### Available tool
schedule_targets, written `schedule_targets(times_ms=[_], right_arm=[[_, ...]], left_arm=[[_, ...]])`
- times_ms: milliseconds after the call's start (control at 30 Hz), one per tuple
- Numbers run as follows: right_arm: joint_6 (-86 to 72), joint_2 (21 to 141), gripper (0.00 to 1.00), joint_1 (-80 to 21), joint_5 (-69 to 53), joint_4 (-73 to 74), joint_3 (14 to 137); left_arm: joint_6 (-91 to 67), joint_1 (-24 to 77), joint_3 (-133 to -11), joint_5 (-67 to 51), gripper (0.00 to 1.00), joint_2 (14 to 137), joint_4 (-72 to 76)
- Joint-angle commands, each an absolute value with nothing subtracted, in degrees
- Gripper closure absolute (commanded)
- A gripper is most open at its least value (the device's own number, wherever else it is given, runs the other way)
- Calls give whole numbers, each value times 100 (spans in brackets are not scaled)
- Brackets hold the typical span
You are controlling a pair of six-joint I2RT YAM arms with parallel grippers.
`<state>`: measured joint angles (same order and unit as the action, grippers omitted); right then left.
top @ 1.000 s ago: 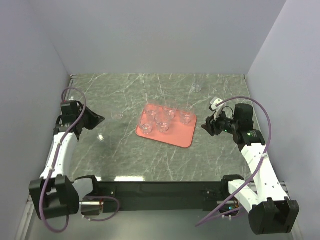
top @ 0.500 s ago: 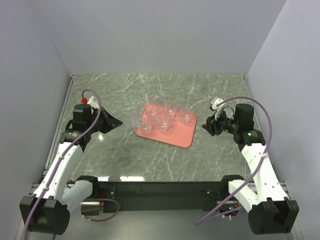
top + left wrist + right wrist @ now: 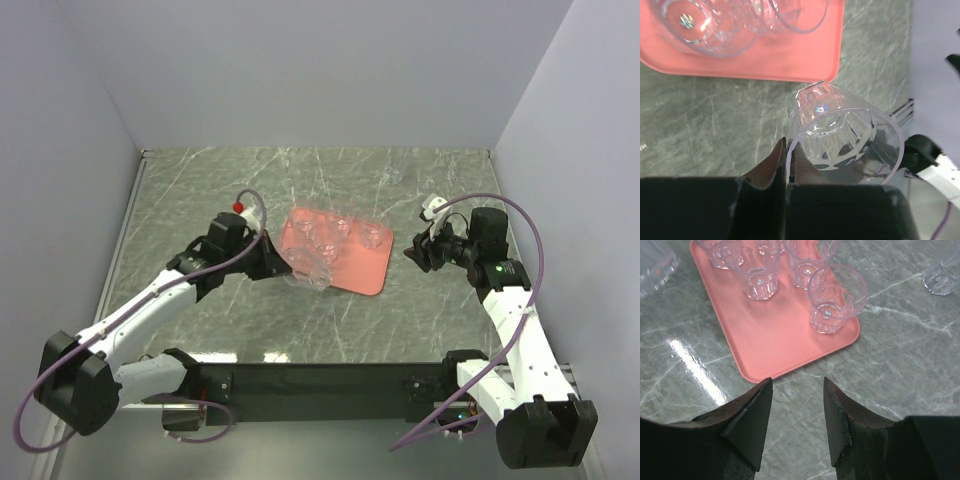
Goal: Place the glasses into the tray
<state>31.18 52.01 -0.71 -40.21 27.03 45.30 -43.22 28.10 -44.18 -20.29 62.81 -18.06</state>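
The salmon-pink tray (image 3: pixel 358 272) lies mid-table with several clear glasses (image 3: pixel 372 235) upright in it. My left gripper (image 3: pixel 278 264) is shut on the rim of another clear glass (image 3: pixel 311 271) and holds it tilted over the tray's near left edge. In the left wrist view the fingers (image 3: pixel 786 146) pinch the rim of this glass (image 3: pixel 847 137), just short of the tray (image 3: pixel 790 62). My right gripper (image 3: pixel 410 252) is open and empty right of the tray. In the right wrist view it (image 3: pixel 796 382) hovers over the table beside the tray (image 3: pixel 775 335) and its glasses (image 3: pixel 832 297).
One loose glass (image 3: pixel 392 176) stands on the marble table at the far right; it also shows in the right wrist view (image 3: pixel 942 275). Grey walls enclose the table on three sides. The arm bases stand at the near edge.
My left arm has swung from the table's left side over to the tray, carrying the glass that stood on the table left of the tray. The right arm has not moved.
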Motion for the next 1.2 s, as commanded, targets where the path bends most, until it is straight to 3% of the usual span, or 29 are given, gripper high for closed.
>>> schedule_targets(times_ms=[0,367,733,1167], right_arm=[[3146,5212,48,-26,-4113,2602,4500],[3155,5203,48,-18,-4139,2610,4491],[3173,5221,48,-26,-4148,2619,4482],[3190,5256,48,-26,-4157,2628,4491]], left_arm=[[-4456,3321,-4886,-1346,99,6477,-1433],[-4553,4490,-5589,-18,100,7804,-1328],[-4535,4904,-6442,835,100,9060,-1450],[-4755,5150,-6828,1555,99,9545,-1669]])
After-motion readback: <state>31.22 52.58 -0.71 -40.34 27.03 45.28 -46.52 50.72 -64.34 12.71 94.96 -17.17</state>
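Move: The left hand holds a glass by its rim; the free spot at the tray's front right lies about 8 cm ahead of it, 14 cm to its right and 16 cm below. Of the standing glasses, the front middle one is some 13 cm ahead and 9 cm right, the front left one 12 cm straight ahead, the back right one 19 cm ahead and 19 cm right. From the right hand the spot is 6 cm ahead, 15 cm left. Still pinching the glass by its rim, the left hand carries it about 10 cm to the right and some 7 cm down, easing about 4 cm forward as well, towards the tray's free front right spot. The wrist rolls some 20 degrees, left side rising, so the fingers point more steeply down; the hand slows to a creep, fingers staying shut. ##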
